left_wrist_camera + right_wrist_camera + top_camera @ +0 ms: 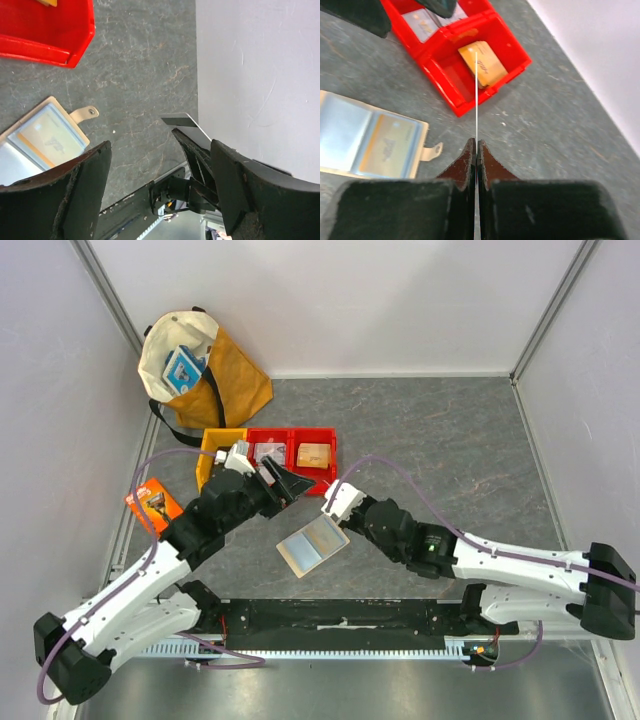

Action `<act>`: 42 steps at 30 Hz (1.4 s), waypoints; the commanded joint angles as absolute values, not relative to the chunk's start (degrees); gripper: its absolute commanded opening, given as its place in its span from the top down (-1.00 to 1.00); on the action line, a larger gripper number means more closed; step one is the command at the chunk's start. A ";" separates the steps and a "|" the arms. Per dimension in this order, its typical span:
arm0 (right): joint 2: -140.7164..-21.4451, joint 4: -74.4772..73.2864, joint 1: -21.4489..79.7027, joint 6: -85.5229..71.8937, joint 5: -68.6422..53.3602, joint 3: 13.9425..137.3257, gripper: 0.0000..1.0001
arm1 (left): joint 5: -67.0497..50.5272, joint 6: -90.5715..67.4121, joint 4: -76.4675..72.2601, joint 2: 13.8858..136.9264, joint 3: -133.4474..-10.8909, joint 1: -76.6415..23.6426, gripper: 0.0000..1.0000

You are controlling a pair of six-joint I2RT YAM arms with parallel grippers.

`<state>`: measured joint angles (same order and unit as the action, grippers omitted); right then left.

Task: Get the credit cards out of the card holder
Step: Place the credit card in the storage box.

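The beige card holder point(312, 545) lies open on the grey table, its clear sleeves up and its snap tab point(85, 113) pointing away. One sleeve shows a yellow and blue credit card point(387, 145). My right gripper point(477, 145) is shut on a light grey credit card point(476, 100), seen edge-on as a thin white line above the table. The left wrist view shows that same card point(185, 122) flat, pinched by the right fingers. My left gripper point(160, 170) stands open above the table, just left of the card, with nothing between its fingers. In the top view the two grippers point(288, 483) point(328, 508) nearly meet.
Red bins point(290, 452) sit just beyond the grippers, one holding a tan block point(482, 62). A yellow bin point(218, 450) stands at their left. An orange razor package point(150, 502) lies at the left edge, a cloth bag point(200, 365) in the back left corner. White walls surround the table.
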<state>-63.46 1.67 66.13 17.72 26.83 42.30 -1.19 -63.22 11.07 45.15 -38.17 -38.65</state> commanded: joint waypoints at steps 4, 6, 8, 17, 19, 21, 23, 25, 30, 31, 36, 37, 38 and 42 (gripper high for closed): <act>-68.46 8.78 73.20 28.56 47.36 42.54 0.99 | -6.58 -70.13 10.20 51.67 -42.89 -38.67 -0.71; -69.69 10.01 74.79 29.70 48.95 42.54 0.99 | -7.55 -71.10 9.15 53.34 -42.98 -38.76 -0.68; -70.75 11.07 76.46 30.67 50.44 42.71 0.99 | -8.43 -71.98 8.35 54.49 -42.89 -38.76 -0.65; -77.77 18.27 82.35 37.70 59.31 42.98 0.98 | -11.07 -75.15 3.08 56.95 -40.96 -38.76 -0.20; -78.92 20.12 82.79 38.67 61.16 42.80 0.98 | -12.04 -75.23 3.08 56.95 -40.96 -38.76 0.06; -79.45 20.48 82.88 38.32 61.70 42.89 0.98 | -12.65 -75.15 3.08 56.43 -40.52 -38.76 0.40; -79.19 20.83 82.88 36.57 61.27 42.72 0.96 | -12.66 -74.89 2.99 55.90 -39.64 -38.76 0.85; -78.49 19.43 82.88 33.50 59.77 43.15 0.71 | -11.52 -72.87 3.08 54.94 -38.85 -38.76 0.96; -75.59 11.79 81.22 23.05 54.33 44.47 -0.23 | -6.86 -63.30 3.34 51.51 -37.36 -37.54 0.96; -74.89 10.21 80.17 20.77 52.66 44.47 -0.34 | -6.42 -60.67 3.34 50.98 -37.09 -36.75 0.97; -68.22 4.75 71.39 7.23 38.18 42.37 -0.85 | -7.47 -50.03 3.95 49.31 -36.21 -29.11 0.96; -66.90 3.88 68.76 4.34 34.93 41.84 -0.87 | -9.12 -48.01 3.61 49.22 -35.86 -26.74 0.96; -65.67 3.35 66.73 1.96 31.85 41.05 -0.89 | -11.05 -45.73 3.08 49.22 -35.25 -24.28 0.97; -63.55 1.68 59.78 -4.91 23.83 39.03 -0.96 | -18.97 -40.88 0.97 50.44 -34.19 -14.62 0.96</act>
<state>-65.63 4.82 64.23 6.66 35.33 40.80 -11.27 -51.09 4.32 49.87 -35.16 -21.65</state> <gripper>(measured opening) 0.975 0.025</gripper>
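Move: The right hand already pinches the credit card, its middle about 2 cm ahead and 2 cm left of those fingers and 1 cm below; the open left fingers wait some 9 cm to the right hand's left, level ahead, 3 cm higher. From the left hand the card is about 7 cm right, 2 cm ahead, 4 cm below. The open card holder lies roughly 5 cm back, straight below by 21 cm; the storage box's right red bin some 16 cm straight ahead, 19 cm down. The left fingers close on the free end of the card after the hand goes about 4 cm right and some 2 cm down; meanwhile the right hand, still pinching, eases back and left about 3 cm, turning its fingertips up and more forward, some 30 degrees in all. Then the right fingers open wide and back off forward-right, while the left carries the card left and forward towards the storage box, about 8 cm. ##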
